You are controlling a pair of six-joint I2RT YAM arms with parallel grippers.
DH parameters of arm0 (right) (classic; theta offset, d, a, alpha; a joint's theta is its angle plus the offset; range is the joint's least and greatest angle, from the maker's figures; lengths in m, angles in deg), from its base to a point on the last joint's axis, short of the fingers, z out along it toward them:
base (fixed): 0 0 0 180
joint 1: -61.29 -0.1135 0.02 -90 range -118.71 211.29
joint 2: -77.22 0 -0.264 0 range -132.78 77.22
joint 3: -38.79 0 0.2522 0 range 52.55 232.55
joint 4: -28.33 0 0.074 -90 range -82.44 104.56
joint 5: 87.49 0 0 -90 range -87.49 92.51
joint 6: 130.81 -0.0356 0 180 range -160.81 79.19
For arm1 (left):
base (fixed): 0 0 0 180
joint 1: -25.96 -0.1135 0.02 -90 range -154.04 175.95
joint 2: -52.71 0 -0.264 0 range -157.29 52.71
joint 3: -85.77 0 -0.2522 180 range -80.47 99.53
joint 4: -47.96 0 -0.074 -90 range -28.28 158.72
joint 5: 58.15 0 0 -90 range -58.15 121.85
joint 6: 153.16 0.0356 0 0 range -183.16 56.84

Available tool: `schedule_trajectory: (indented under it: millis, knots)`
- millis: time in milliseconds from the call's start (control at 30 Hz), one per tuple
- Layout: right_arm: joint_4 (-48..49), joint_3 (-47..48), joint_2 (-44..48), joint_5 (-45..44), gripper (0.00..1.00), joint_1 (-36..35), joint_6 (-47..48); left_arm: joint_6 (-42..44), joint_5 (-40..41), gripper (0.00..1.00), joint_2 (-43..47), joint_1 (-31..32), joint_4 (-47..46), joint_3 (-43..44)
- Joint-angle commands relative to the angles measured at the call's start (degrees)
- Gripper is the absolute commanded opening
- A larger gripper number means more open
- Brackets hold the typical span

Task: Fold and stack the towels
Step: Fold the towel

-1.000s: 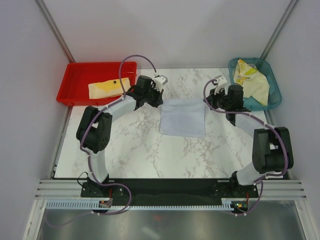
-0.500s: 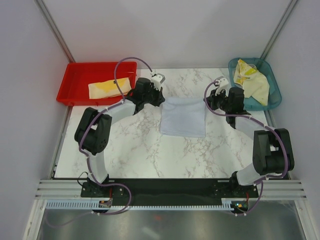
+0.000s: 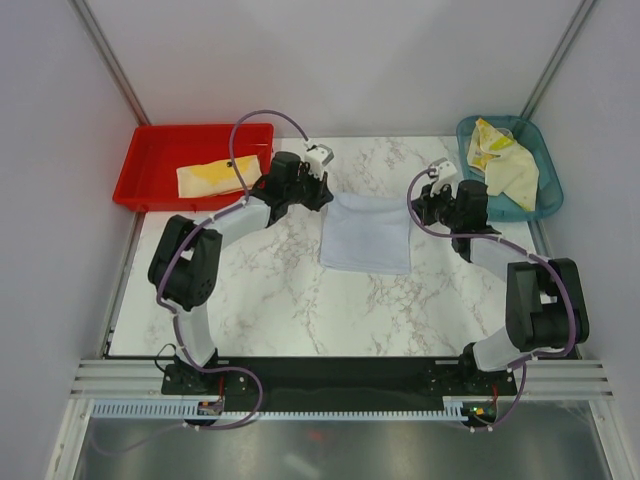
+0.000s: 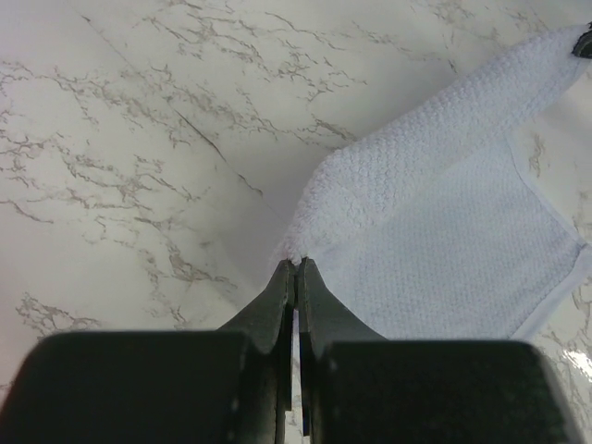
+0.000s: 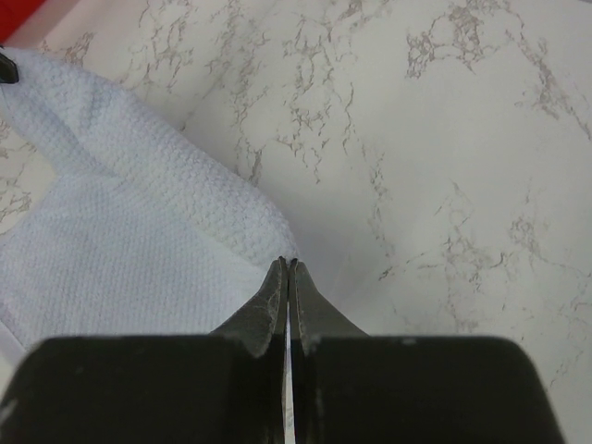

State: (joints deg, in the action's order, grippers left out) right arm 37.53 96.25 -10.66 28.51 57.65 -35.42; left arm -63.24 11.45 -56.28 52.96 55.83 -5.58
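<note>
A pale lavender-blue towel (image 3: 367, 234) lies in the middle of the marble table (image 3: 260, 290). My left gripper (image 3: 327, 196) is shut on its far left corner, and my right gripper (image 3: 416, 206) is shut on its far right corner. In the left wrist view the closed gripper (image 4: 296, 263) pinches a raised fold of that towel (image 4: 444, 231). The right wrist view shows the same: the gripper (image 5: 289, 261) is shut on the towel (image 5: 120, 240), whose held edge is lifted above the layer below. A folded cream-yellow towel (image 3: 212, 177) lies in the red tray (image 3: 150, 150).
The red tray sits at the far left corner. A teal basket (image 3: 545, 160) at the far right holds crumpled yellow towels (image 3: 505, 165). Grey walls close in the back and both sides. Both arm bases stand at the near edge.
The left gripper has risen slightly, with both grippers still holding the towel's corners, and the towel's far edge has barely moved.
</note>
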Motion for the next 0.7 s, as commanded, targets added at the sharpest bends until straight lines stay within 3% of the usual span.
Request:
schedule_trajectory:
  millis: [0,667]
  knots:
    - [3.8,-2.1,3.5,0.7,0.00,-0.1,-0.9,3.5,-3.7,0.02,3.7,-0.2,-1.3,-2.2]
    - [-3.3,-12.2,16.0,-3.3,0.00,-3.1,-7.9,1.0,-4.1,0.02,12.4,1.2,-2.4,-15.1]
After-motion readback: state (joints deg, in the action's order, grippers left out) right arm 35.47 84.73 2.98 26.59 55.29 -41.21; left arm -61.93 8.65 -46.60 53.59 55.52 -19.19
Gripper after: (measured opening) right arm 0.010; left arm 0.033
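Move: The white towel's near edge lies flat on the table, and its lifted far edge is to go to it: the near left corner is about 16 cm back from the left hand, some 1 cm left and 8 cm below. From the right hand, the near right corner is roughly 15 cm back, level sideways and 8 cm below. The red bin's middle stands about 34 cm left of the left hand and 10 cm ahead; the teal basket's is some 27 cm right of the right hand and 12 cm ahead. The towel's raised far edge, still pinched at its ends by both closed grippers, is drawn back over the flat part towards the near edge. Both hands travel back together about 6 cm; the left one sinks and drifts left only slightly, while the right ends at much the same height. The wrists hardly turn, and both keep their hold. ##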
